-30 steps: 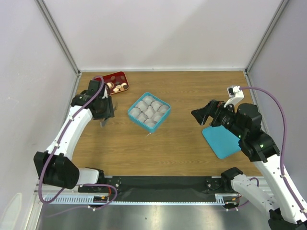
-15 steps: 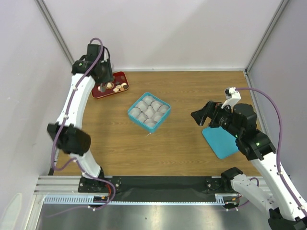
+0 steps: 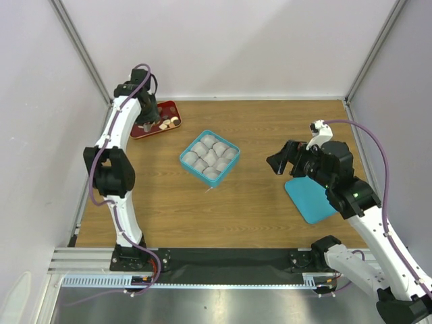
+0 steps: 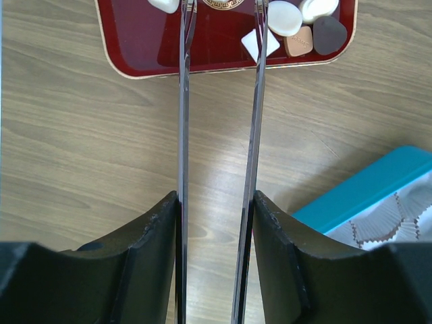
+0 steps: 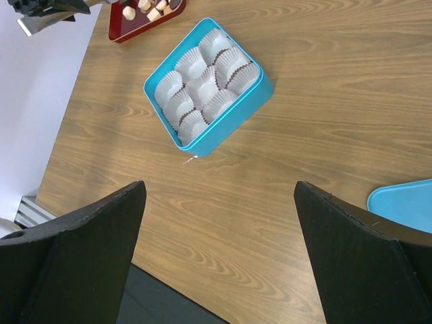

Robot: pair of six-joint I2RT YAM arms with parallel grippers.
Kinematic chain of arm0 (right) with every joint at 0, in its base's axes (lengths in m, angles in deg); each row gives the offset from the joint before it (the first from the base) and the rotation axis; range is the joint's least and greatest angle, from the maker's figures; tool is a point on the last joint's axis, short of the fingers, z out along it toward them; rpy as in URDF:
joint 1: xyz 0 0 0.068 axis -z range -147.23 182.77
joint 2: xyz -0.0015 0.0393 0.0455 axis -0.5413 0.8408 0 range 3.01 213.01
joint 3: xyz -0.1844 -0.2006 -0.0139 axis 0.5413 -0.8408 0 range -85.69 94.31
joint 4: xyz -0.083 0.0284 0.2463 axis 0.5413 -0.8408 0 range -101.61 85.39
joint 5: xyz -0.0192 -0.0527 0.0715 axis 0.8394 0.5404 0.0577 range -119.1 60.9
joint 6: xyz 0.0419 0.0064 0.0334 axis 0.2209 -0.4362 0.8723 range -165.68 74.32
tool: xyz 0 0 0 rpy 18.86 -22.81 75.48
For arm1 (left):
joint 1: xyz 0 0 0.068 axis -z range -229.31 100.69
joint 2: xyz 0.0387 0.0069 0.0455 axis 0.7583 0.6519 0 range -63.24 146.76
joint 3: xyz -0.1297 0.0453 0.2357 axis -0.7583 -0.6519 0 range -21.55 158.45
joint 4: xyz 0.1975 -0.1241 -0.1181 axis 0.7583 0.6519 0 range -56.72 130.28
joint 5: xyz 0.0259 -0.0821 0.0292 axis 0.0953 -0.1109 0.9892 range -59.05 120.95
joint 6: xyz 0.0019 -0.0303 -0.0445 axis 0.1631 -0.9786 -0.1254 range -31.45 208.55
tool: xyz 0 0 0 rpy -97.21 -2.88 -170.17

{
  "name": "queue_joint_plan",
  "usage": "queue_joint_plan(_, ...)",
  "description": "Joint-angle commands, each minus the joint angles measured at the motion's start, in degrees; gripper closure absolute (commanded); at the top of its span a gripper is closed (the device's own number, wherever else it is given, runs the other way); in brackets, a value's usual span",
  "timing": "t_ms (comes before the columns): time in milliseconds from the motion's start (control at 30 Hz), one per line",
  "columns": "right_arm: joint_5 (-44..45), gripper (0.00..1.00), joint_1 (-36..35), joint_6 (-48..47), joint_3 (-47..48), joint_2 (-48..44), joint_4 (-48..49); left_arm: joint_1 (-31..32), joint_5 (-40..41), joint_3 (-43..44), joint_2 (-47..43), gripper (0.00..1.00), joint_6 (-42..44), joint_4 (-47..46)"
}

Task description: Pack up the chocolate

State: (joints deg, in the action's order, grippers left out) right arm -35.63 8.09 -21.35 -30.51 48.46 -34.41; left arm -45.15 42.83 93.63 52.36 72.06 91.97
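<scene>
The chocolate (image 4: pixel 285 18) lies as several small white, tan and dark pieces in the red tray (image 4: pixel 202 47) at the back left (image 3: pixel 165 106). My left gripper (image 4: pixel 216 202) hangs over the tray's near edge (image 3: pixel 146 116), shut on thin metal tongs (image 4: pixel 183 101). Their two blades stand apart, tips over the tray, with nothing between them. The teal box (image 3: pixel 182 160) of white paper cups sits mid-table; I see no piece in it (image 5: pixel 223 131). My right gripper (image 3: pixel 278 162) hovers open and empty to the right of the box (image 5: pixel 219 196).
The teal lid (image 3: pixel 310 198) lies flat at the right, beside my right arm (image 5: pixel 405 199). White walls close the table at the back and both sides. A corner of the box (image 4: pixel 358 199) shows low right in the left wrist view.
My left arm swung from just left of the box out to the back left, over the red tray, carrying the tongs. The right arm barely shifted.
</scene>
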Motion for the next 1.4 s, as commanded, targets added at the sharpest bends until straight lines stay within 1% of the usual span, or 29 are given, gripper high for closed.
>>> queue_joint_plan(0,-0.16,0.00,-0.01,-1.13,1.42,0.69,3.17,0.06,1.22,3.56,1.21,0.50,-0.82,-2.09)
queue_joint_plan(367,1.51,0.00,0.43,-1.75,1.51,0.78,2.65,-0.21,1.48,3.92,4.29,0.50,0.32,-3.41)
queue_joint_plan(800,2.92,0.00,0.87,-2.45,1.86,0.78,2.38,-0.82,2.18,2.25,6.31,0.49,0.32,-4.82)
queue_joint_plan(1367,3.71,0.00,1.31,-3.24,2.48,1.39,2.29,-1.26,0.87,0.93,8.86,0.50,0.67,-6.05)
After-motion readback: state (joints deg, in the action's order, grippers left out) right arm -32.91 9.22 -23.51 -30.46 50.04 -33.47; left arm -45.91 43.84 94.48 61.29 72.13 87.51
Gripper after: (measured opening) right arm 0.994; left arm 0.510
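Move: The gold-rimmed round chocolate in the red tray is the likely target, about 12 cm ahead of the left hand, 3 cm to its left and 15 cm below. At the same depth, the white chocolate lies 10 cm ahead and 8 cm left, the white square 9 cm ahead and 2 cm right, the white disc 11 cm ahead and 3 cm right. From the right hand, the gold-rimmed chocolate is some 35 cm ahead, 50 cm left and 26 cm below. Towards the gold-rimmed chocolate, still framed between the two arms of the long metal tongs, the left hand sinks about 6 cm and edges some 2.5 cm forward. The descent nearly pauses partway, then picks up again. The fingers keep their hold on the tongs at an unchanged gap; whether the tips touch anything can't be seen. ##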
